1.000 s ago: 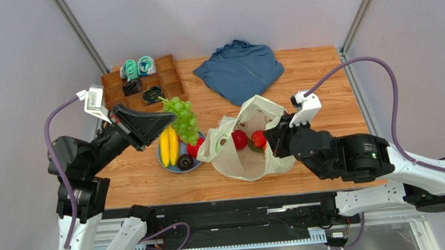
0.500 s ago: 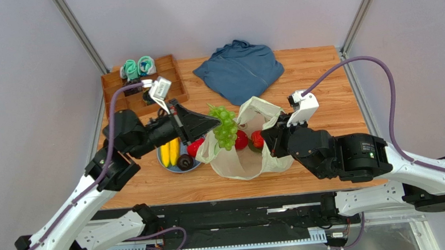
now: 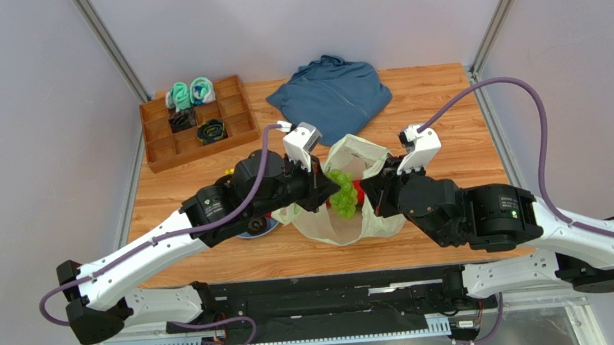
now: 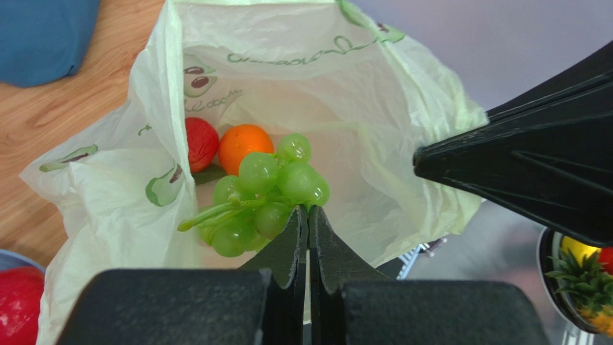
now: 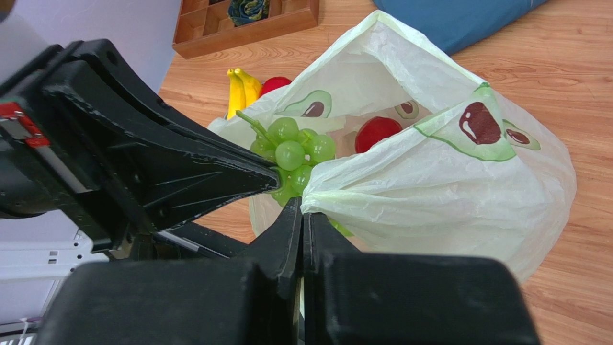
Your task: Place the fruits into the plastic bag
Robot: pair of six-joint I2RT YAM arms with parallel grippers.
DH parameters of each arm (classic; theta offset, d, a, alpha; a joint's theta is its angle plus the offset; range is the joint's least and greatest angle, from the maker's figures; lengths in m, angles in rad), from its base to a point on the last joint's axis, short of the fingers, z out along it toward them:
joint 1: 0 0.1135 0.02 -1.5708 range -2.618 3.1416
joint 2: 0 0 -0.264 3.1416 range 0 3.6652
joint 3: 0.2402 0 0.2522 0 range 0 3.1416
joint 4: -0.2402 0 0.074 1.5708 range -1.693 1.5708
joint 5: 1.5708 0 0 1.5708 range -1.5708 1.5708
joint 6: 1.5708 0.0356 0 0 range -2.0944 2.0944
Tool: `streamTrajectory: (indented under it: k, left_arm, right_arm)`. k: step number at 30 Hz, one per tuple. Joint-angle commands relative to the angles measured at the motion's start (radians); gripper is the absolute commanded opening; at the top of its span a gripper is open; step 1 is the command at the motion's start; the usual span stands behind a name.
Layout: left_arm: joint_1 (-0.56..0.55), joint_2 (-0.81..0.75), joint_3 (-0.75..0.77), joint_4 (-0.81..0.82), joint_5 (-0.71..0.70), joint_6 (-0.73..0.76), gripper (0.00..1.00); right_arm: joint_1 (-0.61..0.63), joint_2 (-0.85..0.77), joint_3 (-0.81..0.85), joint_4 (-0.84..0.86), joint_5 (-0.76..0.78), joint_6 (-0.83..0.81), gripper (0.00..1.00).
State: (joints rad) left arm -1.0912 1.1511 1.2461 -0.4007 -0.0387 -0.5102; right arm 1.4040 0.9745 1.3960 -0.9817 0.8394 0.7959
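Note:
The pale-green plastic bag (image 3: 350,229) with avocado prints sits at mid-table with its mouth open. My right gripper (image 5: 302,205) is shut on the bag's right rim and holds it up. My left gripper (image 4: 308,210) is shut on the green grapes (image 4: 262,187), which hang inside the bag's mouth (image 3: 342,193). A red fruit (image 4: 201,141) and an orange (image 4: 244,146) lie on the bag's floor. A yellow banana (image 5: 241,90) and another red fruit (image 5: 275,84) lie left of the bag, mostly hidden under my left arm in the top view.
A wooden compartment tray (image 3: 160,148) with rolled socks stands at the back left. A folded blue garment (image 3: 330,94) lies at the back centre. The edge of a blue plate (image 4: 6,260) shows left of the bag.
My left arm has swung right, carrying the grapes from above the plate to the bag's mouth. The right gripper has kept its hold on the bag's rim.

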Motion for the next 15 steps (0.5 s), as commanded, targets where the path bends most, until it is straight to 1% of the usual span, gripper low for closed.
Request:
streamTrajectory:
  k: [1, 6, 14, 15]
  left_arm:
    - [-0.012, 0.028, 0.019, -0.026, -0.056, 0.027, 0.00]
    - [-0.016, 0.105, 0.019, -0.090, -0.030, 0.007, 0.00]
    - [-0.019, 0.165, 0.042, -0.138, -0.015, 0.007, 0.00]
    - [-0.019, 0.168, 0.045, -0.141, -0.012, 0.007, 0.02]
  right_arm:
    - [-0.003, -0.013, 0.026, 0.035, 0.030, 0.002, 0.00]
    - [-0.003, -0.011, 0.026, 0.035, 0.036, -0.006, 0.00]
    - [-0.005, -0.008, 0.026, 0.035, 0.036, -0.004, 0.00]
    - [-0.005, -0.010, 0.026, 0.035, 0.038, -0.004, 0.00]
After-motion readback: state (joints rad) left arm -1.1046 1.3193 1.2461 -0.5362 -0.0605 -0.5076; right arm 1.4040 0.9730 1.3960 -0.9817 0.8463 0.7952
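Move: My left hand still pinches the green grapes just over the mouth of the plastic bag. The bag's inside lies about 16 cm below that hand, some 3 cm ahead and 5 cm to its right. At the bag's bottom sit the orange, roughly 6 cm ahead and 8 cm right, and the red fruit, some 10 cm ahead and 6 cm right, both about 18 cm down. From my right hand, holding the rim, the bag's inside is 7 cm ahead, 1 cm left and 18 cm down. I sink my left hand about 9 cm almost straight down through the bag's mouth, drifting barely 1 cm to the right, and tip its fingers some 15 degrees steeper towards the bag's bottom. My left fingers stay shut on the grapes; my right hand stays put, keeping its pinch on the rim to hold the mouth open. ##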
